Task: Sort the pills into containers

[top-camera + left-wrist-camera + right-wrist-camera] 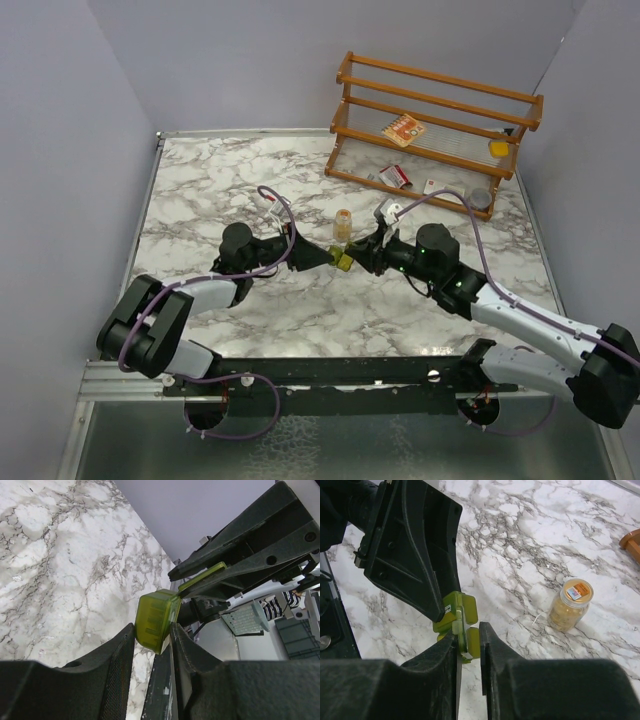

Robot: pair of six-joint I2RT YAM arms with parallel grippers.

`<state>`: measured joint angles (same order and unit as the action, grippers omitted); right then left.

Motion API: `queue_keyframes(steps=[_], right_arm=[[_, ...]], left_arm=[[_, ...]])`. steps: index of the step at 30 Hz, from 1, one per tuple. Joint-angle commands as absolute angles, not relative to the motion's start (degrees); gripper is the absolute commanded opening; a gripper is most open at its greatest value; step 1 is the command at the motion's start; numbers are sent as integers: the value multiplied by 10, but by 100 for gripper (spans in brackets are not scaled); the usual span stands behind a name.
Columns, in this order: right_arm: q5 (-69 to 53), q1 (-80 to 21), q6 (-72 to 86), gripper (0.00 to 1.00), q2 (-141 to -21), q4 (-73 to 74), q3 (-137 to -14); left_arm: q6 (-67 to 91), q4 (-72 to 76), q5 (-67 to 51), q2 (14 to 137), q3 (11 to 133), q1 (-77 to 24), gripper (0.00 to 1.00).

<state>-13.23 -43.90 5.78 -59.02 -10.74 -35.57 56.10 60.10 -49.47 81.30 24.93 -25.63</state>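
The olive-green pill box (pixel 343 262) hangs well above the middle of the marble table, between both arms. My left gripper (pixel 152 630) is shut on the pill box (pixel 156 620), one finger pressed to each side. The box's thin lid (pixel 202 575) sticks out toward the right arm's fingers (pixel 250 545). My right gripper (pixel 469 630) stands narrowly open around the lid edge of the pill box (pixel 462 610); the right pad looks just clear of it. A clear bottle (pixel 571 604) of yellow-orange pills stands upright just behind, also seen from above as the bottle (pixel 343 226).
A wooden rack (pixel 440 120) stands at the back right, holding red-and-white cartons (pixel 403 130) and a yellow block (pixel 498 148). Its corner (pixel 632 542) shows in the right wrist view. Grey walls close in the table on both sides.
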Motion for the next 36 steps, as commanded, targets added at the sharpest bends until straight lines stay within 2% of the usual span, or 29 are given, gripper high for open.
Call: queue_keyframes(steps=[1, 4, 7, 9, 11, 13, 15, 17, 24, 31, 36], right_arm=[[-138, -443, 60, 20, -595, -132, -376], [-137, -443, 59, 22, -595, -132, -377], [-136, -443, 59, 30, -595, -131, -379], [-135, -443, 61, 34, -594, -131, -378], [-136, -443, 64, 42, -594, -135, -379], [-136, -443, 65, 44, -595, -138, -380], [-135, -443, 67, 51, -594, -139, -383], [-128, -443, 71, 54, -593, -139, -385], [-35, -443, 118, 56, -531, -183, -370], [147, -443, 216, 48, -538, -131, -390], [178, -442, 323, 55, -569, -94, -390]], left_arm=[[574, 578, -481, 790, 263, -260, 23], [578, 566, -470, 786, 264, -261, 15], [577, 549, -464, 784, 268, -260, 7], [578, 538, -460, 786, 271, -260, 4], [577, 530, -460, 787, 275, -261, 2], [577, 523, -460, 789, 278, -260, 1], [577, 519, -458, 790, 278, -261, 0], [573, 515, -455, 790, 277, -260, 0], [568, 510, -454, 785, 265, -261, 0], [568, 509, -455, 773, 265, -260, 0], [563, 509, -456, 767, 263, -260, 0]])
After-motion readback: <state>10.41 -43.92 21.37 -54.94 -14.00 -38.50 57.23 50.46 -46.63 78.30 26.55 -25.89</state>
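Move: My right fingers are still around the raised lid of the green pill box, whose body lies about 2 cm to their left and a centimetre lower. From that hand, the pill jar stands roughly 13 cm ahead, 2 cm to the left and some 14 cm below. My left fingers already hold the box, its middle about 3 cm to the right of my left hand point, level with it and neither ahead nor back. I spread my right fingers off the lid almost in place, then pull that hand up about 8 cm, drawing off to the right, and carry it some 4 cm forward as it dips slightly at the end. The wrist swings some 25 degrees clockwise and the fingertips tip upward. My left hand stays there gripping the box, rolling only slightly. ##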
